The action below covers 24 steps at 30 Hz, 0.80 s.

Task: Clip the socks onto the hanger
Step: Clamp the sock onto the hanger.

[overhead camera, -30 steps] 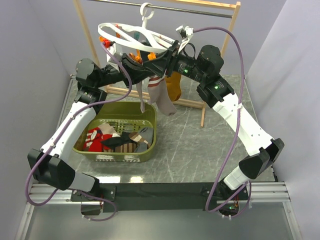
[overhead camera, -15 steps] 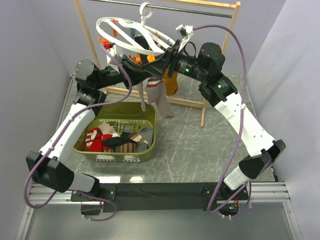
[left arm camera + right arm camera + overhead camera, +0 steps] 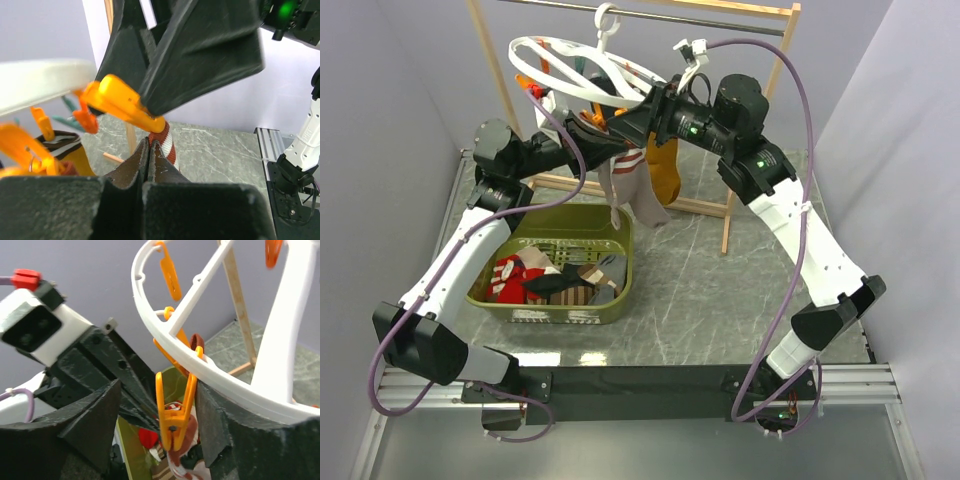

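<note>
The white ring hanger (image 3: pixel 545 48) hangs by its hook from the rack bar. A taupe sock (image 3: pixel 632 190) with a dark red and white striped cuff (image 3: pixel 169 142) dangles below its near rim. An orange clip (image 3: pixel 175 415) on the ring (image 3: pixel 165 335) bites that cuff. My right gripper (image 3: pixel 160 425) is open, one finger on each side of the clip. My left gripper (image 3: pixel 150 146) is shut, its tips pinching the cuff just under the clip (image 3: pixel 122 102). In the top view both grippers (image 3: pixel 610 128) (image 3: pixel 628 120) meet under the ring.
A mustard sock (image 3: pixel 665 172) hangs from the hanger behind the taupe one. The wooden rack frame (image 3: pixel 730 205) stands at the back. A green basket (image 3: pixel 552 312) with several loose socks sits below the left arm. Grey walls close in both sides.
My right gripper has spread its fingers away from the orange clip. The hanger ring has tipped up on its left side, and the sock has swung a little.
</note>
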Each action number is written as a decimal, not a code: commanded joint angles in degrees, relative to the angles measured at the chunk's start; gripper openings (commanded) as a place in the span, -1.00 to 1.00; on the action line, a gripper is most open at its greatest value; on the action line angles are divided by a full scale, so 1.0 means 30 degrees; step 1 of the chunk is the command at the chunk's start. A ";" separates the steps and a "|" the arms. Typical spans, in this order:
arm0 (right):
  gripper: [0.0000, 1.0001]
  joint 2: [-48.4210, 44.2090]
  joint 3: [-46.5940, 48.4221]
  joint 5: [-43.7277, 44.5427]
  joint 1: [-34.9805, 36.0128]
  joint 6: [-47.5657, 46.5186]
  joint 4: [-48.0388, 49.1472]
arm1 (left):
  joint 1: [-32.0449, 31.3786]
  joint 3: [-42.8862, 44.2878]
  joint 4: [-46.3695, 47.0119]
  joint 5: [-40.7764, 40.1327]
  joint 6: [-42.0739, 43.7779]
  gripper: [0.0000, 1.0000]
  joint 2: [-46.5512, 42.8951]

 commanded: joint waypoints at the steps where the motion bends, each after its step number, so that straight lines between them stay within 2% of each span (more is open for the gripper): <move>1: 0.31 -0.0067 0.0665 0.0699 -0.0135 -0.0140 -0.0020 | -0.0068 0.0247 0.0180 -0.0260 0.0295 -0.99 -0.0523; 7: 0.15 -0.0215 0.0254 0.0993 -0.0135 -0.0346 0.0419 | -0.0039 0.0423 0.0063 -0.0201 0.0354 -0.99 -0.0376; 12: -0.28 -0.0156 0.0254 0.0935 -0.0164 -0.0317 0.0800 | -0.0039 0.0452 -0.0083 -0.0377 0.0471 -0.99 -0.0435; 14: -0.58 -0.0156 0.0254 0.0905 -0.0135 -0.0375 0.0858 | -0.0039 0.0452 -0.0025 -0.0435 0.0442 -0.99 -0.0435; 16: -0.60 -0.0127 0.0254 0.0788 -0.0106 -0.0434 0.0858 | -0.0009 0.0452 0.0121 -0.0406 0.0354 -0.99 -0.0376; 20: -0.84 -0.0185 0.0050 0.0525 -0.0135 -0.0521 0.1034 | 0.0078 0.0306 0.0823 -0.0552 -0.0230 -0.99 -0.0347; 24: -0.90 -0.0390 -0.0302 0.0377 -0.0135 -0.0668 0.1444 | 0.0254 0.0364 0.1555 -0.0202 -0.0875 -0.99 -0.0230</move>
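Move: The orange clip's handle end is nearly between the right hand's open fingers, about 1 cm forward of its hand point and 1 cm lower. From there, the white hanger rim passes roughly 3 cm ahead, 2 cm left and 2 cm above, and a second orange clip hangs some 3 cm ahead and 5 cm left, about level in height. From the left hand, still pinching the striped sock's cuff, the first clip is about 3 cm up, 1 cm forward and 1 cm right. Forward by about 1.5 cm, dipping barely half a centimetre, the right hand eases over the orange clip while its fingers close from about two-thirds open to a quarter, where they stop with the clip's handles pinched between the pads. The left hand holds its place just below, shut on the sock's cuff beside the clip's jaws. ##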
